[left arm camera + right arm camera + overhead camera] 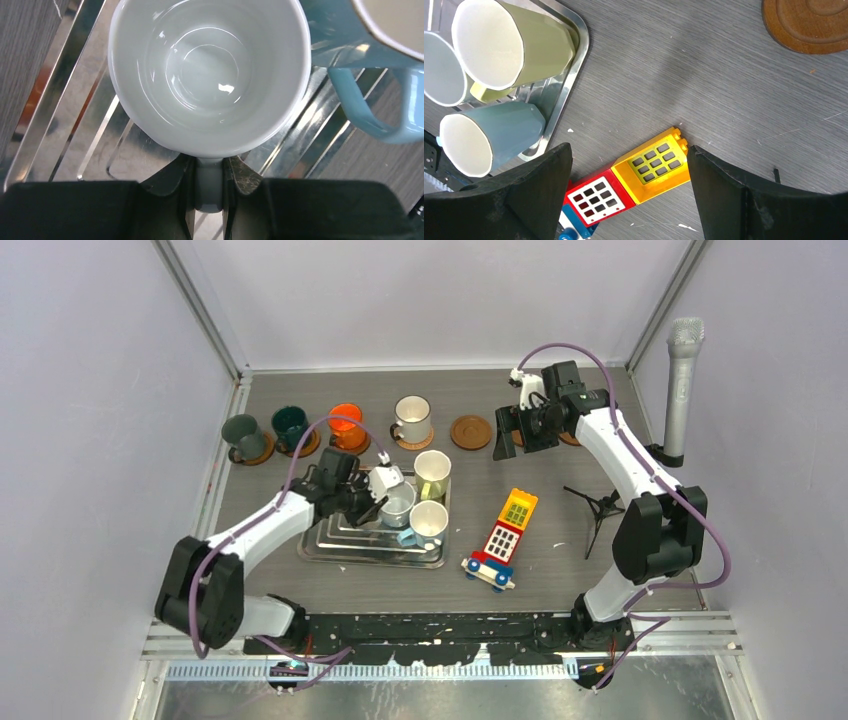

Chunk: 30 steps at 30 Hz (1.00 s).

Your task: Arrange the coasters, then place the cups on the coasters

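Reddish-brown coasters line the back of the table. The dark green cup (243, 434), teal cup (290, 425), orange cup (346, 424) and a white cup (411, 419) each stand on one. One coaster (470, 431) (811, 25) is bare, and others are partly hidden by my right gripper (516, 432) (629, 152), which hovers open and empty. On the metal tray (330, 545) stand a pale yellow cup (432, 473) (519, 47), a light blue cup (428, 523) (489, 135) and a white cup (398, 506) (207, 75). My left gripper (380, 502) (210, 182) is shut on that white cup's handle.
A toy of yellow, red and blue blocks (503, 537) (639, 175) lies right of the tray. A small black tripod (598, 508) lies further right, and a grey microphone (683, 390) stands at the back right corner. Walls close in the table's sides and back.
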Motion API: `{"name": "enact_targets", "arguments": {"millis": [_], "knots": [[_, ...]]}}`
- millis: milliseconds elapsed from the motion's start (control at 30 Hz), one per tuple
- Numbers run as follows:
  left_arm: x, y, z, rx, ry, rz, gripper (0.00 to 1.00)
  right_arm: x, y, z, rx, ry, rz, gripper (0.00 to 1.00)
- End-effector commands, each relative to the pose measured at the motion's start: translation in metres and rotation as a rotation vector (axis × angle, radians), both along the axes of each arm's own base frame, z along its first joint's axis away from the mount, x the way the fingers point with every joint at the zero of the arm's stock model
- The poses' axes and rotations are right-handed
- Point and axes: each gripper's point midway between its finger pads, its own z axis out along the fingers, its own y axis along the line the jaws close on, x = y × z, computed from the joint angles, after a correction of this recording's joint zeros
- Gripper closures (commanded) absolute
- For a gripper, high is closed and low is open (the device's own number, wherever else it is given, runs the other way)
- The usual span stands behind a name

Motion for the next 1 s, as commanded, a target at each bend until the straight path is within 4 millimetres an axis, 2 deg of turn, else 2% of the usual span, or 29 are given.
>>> {"name": "enact_targets", "arguments": {"millis": [0, 200, 333, 433, 533, 767, 867, 967], "knots": [[0.004, -0.009, 0.051, -0.091, -0.127, -0.009, 1.00, 0.002, 0.000, 0.023, 0.018, -0.071, -0.008, 0.11], [-0.006, -0.011, 0.088, -0.143, -0.158, -0.022, 1.00, 0.004, 0.001, 0.023, 0.026, -0.071, -0.010, 0.11], [-0.003, -0.020, 0.125, -0.219, -0.193, -0.014, 1.00, 0.005, 0.001, 0.025, 0.026, -0.077, -0.011, 0.11], [0.015, -0.032, 0.163, -0.272, -0.227, 0.004, 1.00, 0.006, 0.002, 0.027, 0.031, -0.081, -0.013, 0.11], [0.037, -0.045, 0.188, -0.277, -0.251, 0.033, 1.00, 0.007, 0.002, 0.027, 0.031, -0.083, -0.016, 0.11], [0.090, -0.080, 0.219, -0.274, -0.311, 0.109, 1.00, 0.005, -0.005, 0.025, -0.002, -0.093, -0.022, 0.11], [0.110, -0.102, 0.225, -0.263, -0.332, 0.120, 1.00, 0.005, -0.007, 0.023, -0.006, -0.094, -0.028, 0.11], [0.133, -0.120, 0.223, -0.263, -0.317, 0.168, 1.00, 0.003, -0.008, 0.022, -0.009, -0.095, -0.032, 0.11]]}}
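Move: The pale cup, already pinched by its handle in the left hand at the tray, goes to the free brown coaster about 21 cm ahead of this hand, 19 cm to its right and some 6 cm below. The white mug on its coaster is about 21 cm ahead and 7 cm right; the green cup stands 8 cm ahead and 10 cm right, the blue cup 3 cm back and 10 cm right. From the right hand, that coaster lies roughly 12 cm ahead, 8 cm left and 16 cm below. The pale cup rises some 17 cm in the left hand, at first almost straight up and drawn back a touch, then swings forward and right together, roughly 10 cm each way overall, over the green cup towards the free coaster. The climb levels off near the end as the wrist tilts about 15 degrees; the fingers keep their pinch on the handle. ##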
